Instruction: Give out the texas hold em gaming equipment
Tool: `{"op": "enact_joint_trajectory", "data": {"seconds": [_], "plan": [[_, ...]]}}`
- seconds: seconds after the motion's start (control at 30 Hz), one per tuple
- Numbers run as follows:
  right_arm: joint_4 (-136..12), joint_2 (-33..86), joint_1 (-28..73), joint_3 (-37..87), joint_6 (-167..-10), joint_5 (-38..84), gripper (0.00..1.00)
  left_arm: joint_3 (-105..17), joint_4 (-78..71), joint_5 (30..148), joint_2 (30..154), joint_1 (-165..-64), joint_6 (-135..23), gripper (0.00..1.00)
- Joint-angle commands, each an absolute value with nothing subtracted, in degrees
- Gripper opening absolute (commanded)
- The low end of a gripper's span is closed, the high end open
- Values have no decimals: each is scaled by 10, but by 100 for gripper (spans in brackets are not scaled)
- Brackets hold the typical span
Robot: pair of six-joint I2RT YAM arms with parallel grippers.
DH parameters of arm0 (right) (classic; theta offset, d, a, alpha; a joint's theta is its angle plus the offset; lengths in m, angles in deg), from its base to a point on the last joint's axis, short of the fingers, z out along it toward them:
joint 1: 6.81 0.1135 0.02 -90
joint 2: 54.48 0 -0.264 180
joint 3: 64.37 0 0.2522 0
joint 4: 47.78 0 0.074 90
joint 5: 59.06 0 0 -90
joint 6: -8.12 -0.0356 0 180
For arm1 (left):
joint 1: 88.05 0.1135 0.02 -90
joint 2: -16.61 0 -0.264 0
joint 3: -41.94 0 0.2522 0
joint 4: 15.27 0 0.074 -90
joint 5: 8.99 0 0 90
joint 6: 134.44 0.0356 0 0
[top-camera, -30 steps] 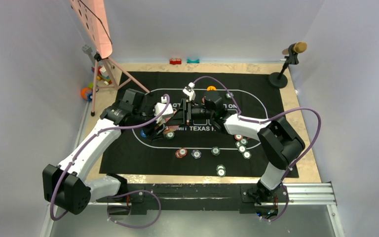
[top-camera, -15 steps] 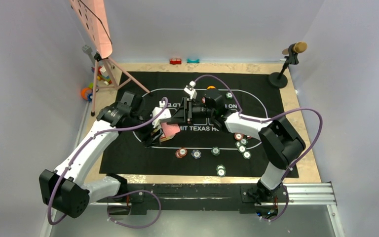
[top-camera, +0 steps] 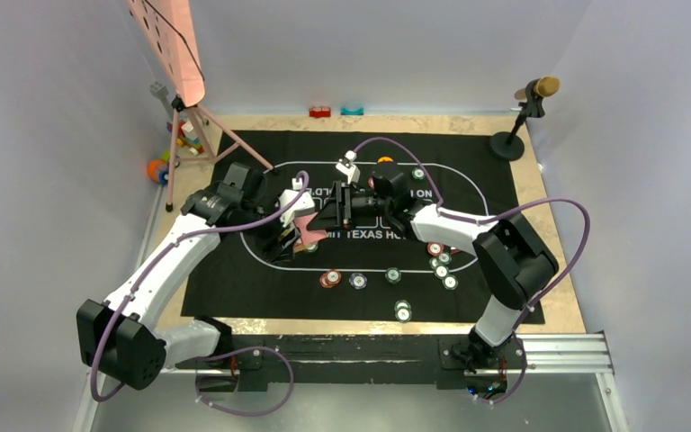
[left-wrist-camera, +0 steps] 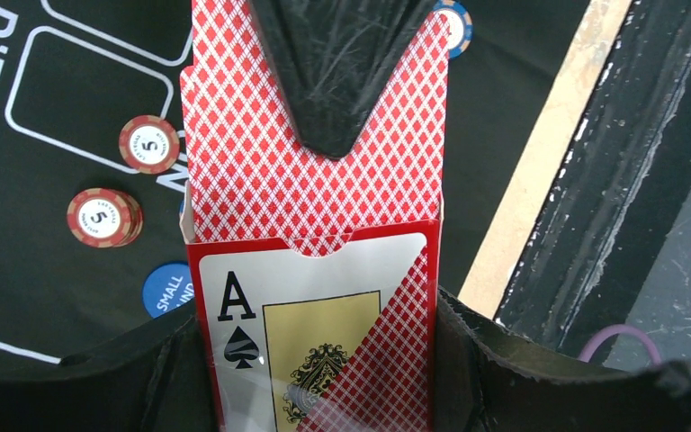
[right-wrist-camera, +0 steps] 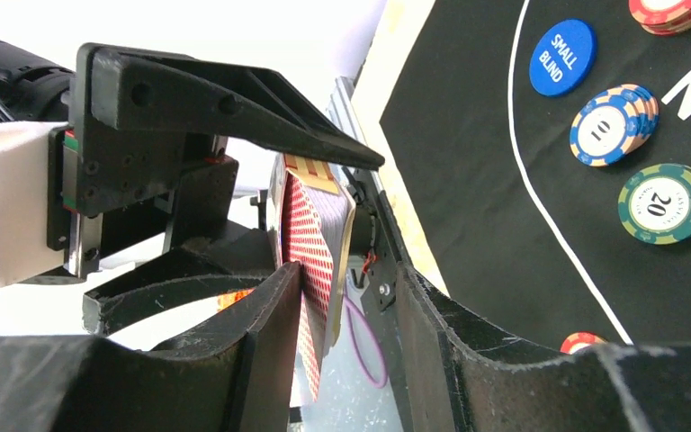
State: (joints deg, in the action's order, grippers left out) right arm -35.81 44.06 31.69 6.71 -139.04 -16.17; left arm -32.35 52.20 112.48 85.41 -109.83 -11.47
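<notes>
My left gripper (left-wrist-camera: pixel 319 360) is shut on a red card box (left-wrist-camera: pixel 315 342) with an ace of spades on its front, held above the black mat (top-camera: pixel 504 297). Red-backed cards (left-wrist-camera: pixel 234 153) rise from the box's open top. My right gripper (right-wrist-camera: pixel 349 279) faces it from the right, open. The cards' edge (right-wrist-camera: pixel 310 243) rests against its left finger, with a gap to the right finger. One of its fingers (left-wrist-camera: pixel 342 72) overlaps the cards. Chip stacks (top-camera: pixel 328 278) (top-camera: pixel 441 265) and a blue small-blind button (left-wrist-camera: pixel 169 288) lie on the mat.
A pink stand on a tripod (top-camera: pixel 189 117) rises at the back left, with coloured toys (top-camera: pixel 157 166) beside it. A microphone stand (top-camera: pixel 513 135) is at the back right. Small red (top-camera: pixel 321 112) and teal (top-camera: pixel 352 111) blocks lie at the far edge. An orange disc (top-camera: pixel 385 161) sits behind the right gripper.
The left arm has kept the card box held up at the right gripper and only shifted and tilted it slightly. The right gripper has stayed in place at the cards.
</notes>
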Motion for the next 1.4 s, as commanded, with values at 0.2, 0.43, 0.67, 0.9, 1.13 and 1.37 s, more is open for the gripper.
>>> {"op": "enact_joint_trajectory", "data": {"seconds": [0.2, 0.43, 0.67, 0.9, 1.13, 1.37], "plan": [[-438, 442, 317, 128, -1327, -174, 43, -331, 475, 1088, 854, -1097, -124, 50], [-487, 447, 314, 145, -1299, -170, 36, -329, 476, 1109, 864, -1081, -115, 49], [-503, 432, 291, 130, -1283, -170, 31, -316, 475, 1141, 857, -1045, -104, 47], [-504, 431, 277, 130, -1282, -172, 29, -315, 495, 1167, 861, -1044, -96, 46], [-503, 428, 275, 141, -1284, -172, 26, -297, 487, 1167, 851, -1044, -83, 46], [-492, 406, 268, 133, -1296, -172, 2, -277, 485, 1140, 855, -1043, -70, 46]]}}
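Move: The right gripper hangs half open at the lifted flap of the card box, whose middle is about 1 cm to its left and 1 cm back, at nearly its own height. On the mat, roughly 17 cm below it, the green chip stack is about 5 cm ahead and 1 cm left, the blue chip stack 5 cm ahead and 7 cm left. From the left gripper, which already holds the box, the flap is about 2 cm forward, 5 cm right and 3 cm higher. Keep the card box gripped in the left hand and ease it about 2 cm left, first forward and then mostly back again while sinking some 2.5 cm. Draw the right gripper about 3 cm forward and 2 cm to the right, out along the flap, dipping its fingertips slightly, then hold it there and close the fingers almost shut at the flap's outer edge, to nip it. ##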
